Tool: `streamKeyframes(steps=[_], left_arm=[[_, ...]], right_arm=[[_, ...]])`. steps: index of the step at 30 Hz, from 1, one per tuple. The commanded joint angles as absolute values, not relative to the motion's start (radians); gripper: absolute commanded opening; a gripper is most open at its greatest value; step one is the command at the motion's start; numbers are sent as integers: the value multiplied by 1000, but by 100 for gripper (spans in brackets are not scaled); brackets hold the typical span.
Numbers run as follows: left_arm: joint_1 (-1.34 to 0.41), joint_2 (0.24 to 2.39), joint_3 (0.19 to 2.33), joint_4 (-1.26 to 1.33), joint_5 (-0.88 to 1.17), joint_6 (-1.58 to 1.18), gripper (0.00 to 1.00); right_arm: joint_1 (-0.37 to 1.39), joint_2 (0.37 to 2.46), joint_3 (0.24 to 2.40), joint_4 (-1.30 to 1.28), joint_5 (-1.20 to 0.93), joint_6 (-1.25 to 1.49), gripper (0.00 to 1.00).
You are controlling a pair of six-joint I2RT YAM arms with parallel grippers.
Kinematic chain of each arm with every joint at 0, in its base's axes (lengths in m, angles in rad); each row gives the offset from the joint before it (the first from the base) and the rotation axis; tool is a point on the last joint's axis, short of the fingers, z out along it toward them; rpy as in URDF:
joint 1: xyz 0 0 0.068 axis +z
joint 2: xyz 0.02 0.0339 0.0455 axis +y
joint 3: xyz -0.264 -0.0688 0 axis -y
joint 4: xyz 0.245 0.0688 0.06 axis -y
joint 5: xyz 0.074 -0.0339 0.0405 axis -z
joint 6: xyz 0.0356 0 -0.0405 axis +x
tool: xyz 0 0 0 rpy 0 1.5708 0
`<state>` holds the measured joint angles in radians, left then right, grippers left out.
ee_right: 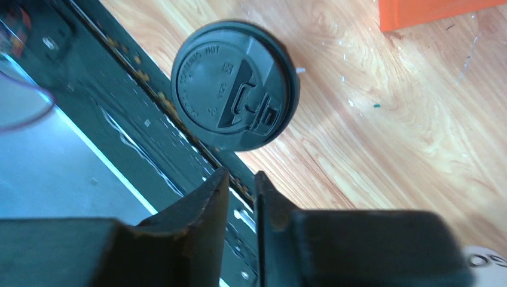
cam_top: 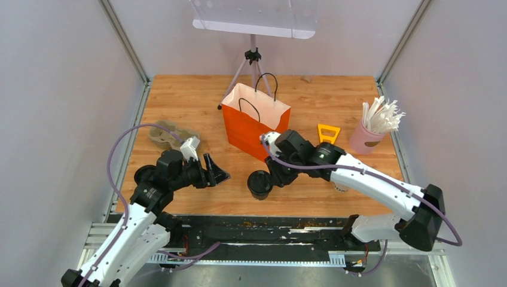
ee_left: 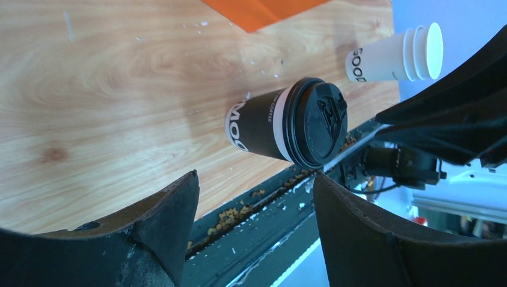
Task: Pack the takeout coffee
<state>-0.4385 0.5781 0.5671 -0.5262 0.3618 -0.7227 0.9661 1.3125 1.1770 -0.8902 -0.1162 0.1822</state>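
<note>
A takeout coffee cup (cam_top: 260, 183) with a round black lid stands near the table's front edge, below the orange paper bag (cam_top: 256, 124). In the left wrist view this cup (ee_left: 287, 122) has a dark side and a white band under the lid. My left gripper (cam_top: 219, 174) is open and empty, a short way left of the cup. My right gripper (cam_top: 278, 177) hangs just right of it. In the right wrist view its fingers (ee_right: 241, 177) are nearly together with only a thin slit, nothing between them, and the lid (ee_right: 235, 85) lies beyond the tips, untouched.
A white lidless cup (ee_left: 394, 57) stands right of the lidded one, mostly hidden behind my right arm (cam_top: 341, 187) from above. A brown pulp tray (cam_top: 169, 134) lies at the left. A pink cup of straws (cam_top: 366, 139) and a yellow piece (cam_top: 328, 133) stand at the right.
</note>
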Motion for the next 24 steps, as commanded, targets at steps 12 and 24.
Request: streamKeyframes(steps=[12,24], left_arm=[[-467,692,370,-45,516,-903,75],[-580,829,375,81,462,-862,74]], right_arm=[[813,1147,892,-333,-409,425,0],[769,1201,831,-247,-439,437,0]])
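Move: The lidded coffee cup stands about 14 cm to the left hand's right, 2 cm nearer the base, its middle some 9 cm below. From the right hand it is roughly 5 cm left, 2 cm ahead and 8 cm below. The orange bag stands about 21 cm beyond the cup, in line with it. The white cup stack is about 32 cm right of the cup and 2 cm farther out. Both hands close in on the lidded cup from opposite sides. The left, fingers still about three-quarters open, goes some 6 cm right and sinks nearly 4, rolling slightly. The right shuts its nearly closed fingers and eases left and forward, about 4 cm in all, to the right part of the lid, the fingers swinging up some 25 degrees to point more leftward; whether they touch the lid can't be seen. ##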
